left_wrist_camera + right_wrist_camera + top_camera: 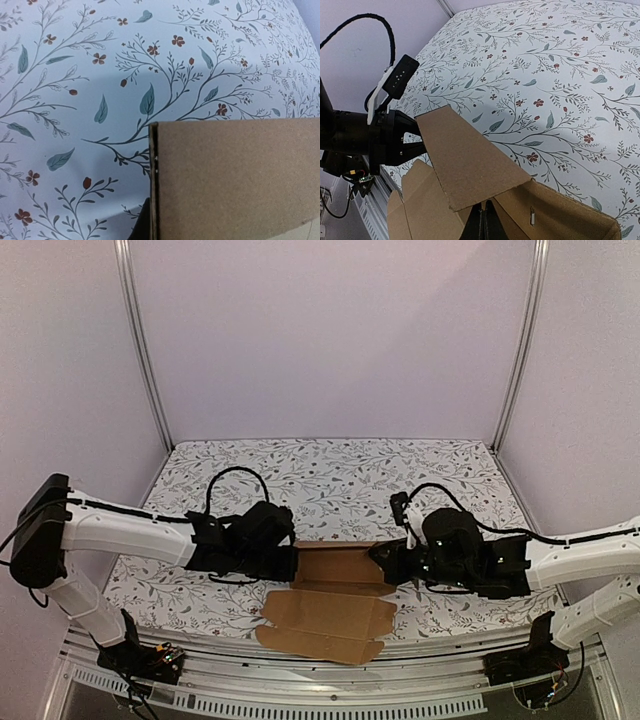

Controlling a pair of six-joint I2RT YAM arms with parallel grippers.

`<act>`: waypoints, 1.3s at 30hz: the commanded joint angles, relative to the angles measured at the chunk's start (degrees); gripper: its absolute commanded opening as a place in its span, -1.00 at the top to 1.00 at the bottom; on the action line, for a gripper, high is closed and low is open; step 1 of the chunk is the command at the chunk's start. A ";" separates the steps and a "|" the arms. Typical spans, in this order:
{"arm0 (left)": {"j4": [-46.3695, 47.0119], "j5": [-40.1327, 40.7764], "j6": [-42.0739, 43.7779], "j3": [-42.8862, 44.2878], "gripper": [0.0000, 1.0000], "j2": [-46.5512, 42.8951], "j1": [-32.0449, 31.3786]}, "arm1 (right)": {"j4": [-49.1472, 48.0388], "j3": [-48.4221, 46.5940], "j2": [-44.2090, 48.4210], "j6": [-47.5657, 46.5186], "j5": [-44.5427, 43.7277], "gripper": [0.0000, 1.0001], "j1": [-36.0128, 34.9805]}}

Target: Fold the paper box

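The paper box (335,612) is a plain brown die-cut sheet, part flat near the table's front edge, part raised as a panel (340,565) between my grippers. My left gripper (291,562) grips the panel's left end; in the left wrist view the cardboard (235,180) covers the jaws and only one dark finger (142,225) shows. My right gripper (381,558) is at the panel's right end. In the right wrist view its fingers (492,226) are pressed together under a raised flap (465,160), on the box wall with a small slot (531,216). The left gripper (395,142) holds the flap's far end.
The table is covered by a floral cloth (330,475). A metal rail (300,665) runs along the front edge, close below the flat part of the sheet. Lilac walls and aluminium posts (145,350) enclose the back and sides.
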State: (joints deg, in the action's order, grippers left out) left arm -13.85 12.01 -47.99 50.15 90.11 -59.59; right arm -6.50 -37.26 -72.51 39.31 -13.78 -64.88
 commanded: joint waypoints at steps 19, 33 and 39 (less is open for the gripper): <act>5.44 -1.77 -1.27 -8.00 1.00 -13.70 6.66 | 10.55 0.23 21.84 -16.83 11.51 1.00 -0.28; 12.82 -10.59 -8.48 -12.29 1.00 -21.45 9.19 | -5.88 5.10 22.79 -17.51 20.17 1.00 -0.36; 15.15 -11.57 -9.37 -12.60 1.00 -23.24 9.32 | -12.66 5.35 20.75 -16.90 15.58 1.00 -0.40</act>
State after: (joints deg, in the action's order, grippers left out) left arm -2.68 2.22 -55.81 38.44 68.49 -51.18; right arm -12.29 -32.91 -50.68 22.59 4.62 -64.88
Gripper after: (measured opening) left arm 0.038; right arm 0.003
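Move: At the left fingertips is the box's left end, still pinched. The box's tray runs from there across to the right hand, its middle about 9 cm to the left hand's right, 2 cm ahead and a little lower. The open lid lies some 8 cm back, 6 cm to the right and 7 cm below that hand. From the shut right fingers the tray's middle is roughly 5 cm left, 2 cm ahead and 6 cm below. Keeping its pinch on the box's left end, the left hand lifts it about 8 cm, with a smaller shift to the left, and rolls some 25 degrees so that its right side rises. The right hand, fingers staying shut, comes away from the box's right part, rising about 12 cm and drawing back roughly 7, while it tips up and turns counter-clockwise. ##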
